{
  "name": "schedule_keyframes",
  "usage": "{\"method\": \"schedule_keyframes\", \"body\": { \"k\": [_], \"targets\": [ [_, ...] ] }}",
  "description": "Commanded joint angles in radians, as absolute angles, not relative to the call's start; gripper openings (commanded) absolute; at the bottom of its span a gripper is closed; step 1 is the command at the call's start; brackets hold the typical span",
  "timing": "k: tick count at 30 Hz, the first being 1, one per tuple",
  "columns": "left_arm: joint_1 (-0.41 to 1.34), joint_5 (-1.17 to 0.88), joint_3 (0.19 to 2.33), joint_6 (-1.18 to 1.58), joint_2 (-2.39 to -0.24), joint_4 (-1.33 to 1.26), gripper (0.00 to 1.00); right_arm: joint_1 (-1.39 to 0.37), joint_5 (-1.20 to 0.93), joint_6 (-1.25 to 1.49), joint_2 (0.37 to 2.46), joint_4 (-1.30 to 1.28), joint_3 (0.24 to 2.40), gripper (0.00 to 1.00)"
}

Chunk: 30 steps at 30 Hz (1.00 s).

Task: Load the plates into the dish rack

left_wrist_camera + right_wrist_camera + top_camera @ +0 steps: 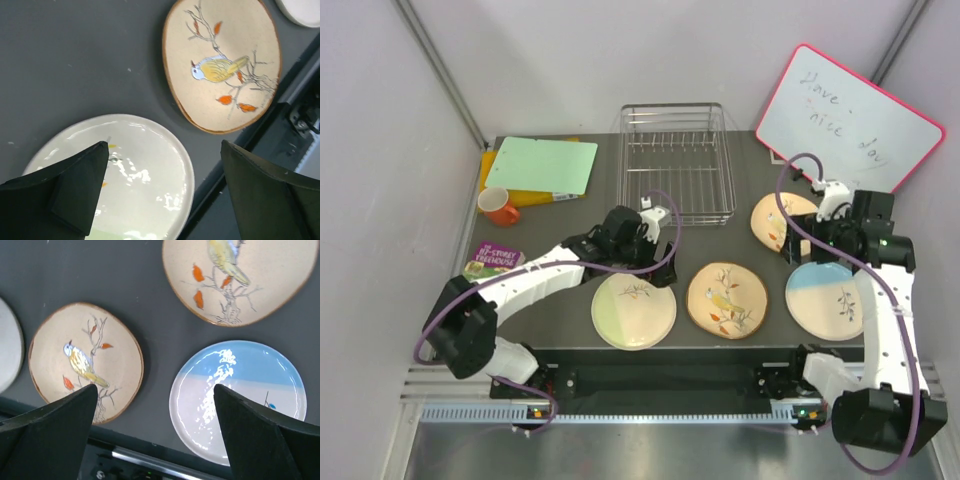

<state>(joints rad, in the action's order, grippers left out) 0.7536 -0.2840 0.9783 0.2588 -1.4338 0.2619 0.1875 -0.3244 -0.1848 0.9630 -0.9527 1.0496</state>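
Four plates lie on the dark table (570, 215): a pale green one (634, 311) front left, a tan bird plate (727, 299) beside it, a light blue one (825, 300) front right, and another tan bird plate (777, 222) behind that. The silver wire dish rack (675, 160) stands empty at the back centre. My left gripper (642, 250) hangs open above the green plate (140, 185), touching nothing. Above the gap between the tan plate (85, 360) and the blue plate (240, 400), my right gripper (155, 387) is open and empty.
A green board (545, 165) on a yellow one, an orange cup (498, 207) and a book (492, 260) sit at the left. A pink-framed whiteboard (850, 115) leans at the back right. The front plates lie close to the table's near edge.
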Motion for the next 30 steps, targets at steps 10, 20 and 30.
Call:
{"method": "schedule_keyframes", "body": {
  "k": [10,20,30],
  "targets": [
    [0.914,-0.492,0.876,0.357,-1.486,0.048,0.64,0.248,-0.764,-0.868,1.551,-1.199,1.203,1.0],
    [1.075,-0.255,0.913,0.149,-1.561,0.058,0.07,0.247,-0.838,-1.112,1.831,-1.385,1.367,1.0],
    [1.157,-0.203,0.985,0.232,-1.744,0.008,0.0,0.207,-0.772,-1.226,2.008,-1.463,1.439,1.0]
  ]
}}
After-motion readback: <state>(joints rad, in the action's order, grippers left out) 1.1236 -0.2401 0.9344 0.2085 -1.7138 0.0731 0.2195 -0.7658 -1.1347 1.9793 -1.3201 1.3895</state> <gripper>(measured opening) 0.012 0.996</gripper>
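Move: The near bird plate lies about 7 cm back, 15 cm right and 12 cm below the left hand; the green-edged plate is about 10 cm back and 7 cm left of that hand. From the right hand the near bird plate is some 7 cm back, 14 cm left and 18 cm down. At that same depth, the far bird plate is 11 cm ahead, 1 cm left, and the blue plate 7 cm back, 9 cm right. Left shuts while going back, down and right to near bird plate's rim; right, open, sinks 14 cm, twisting counter-clockwise. ##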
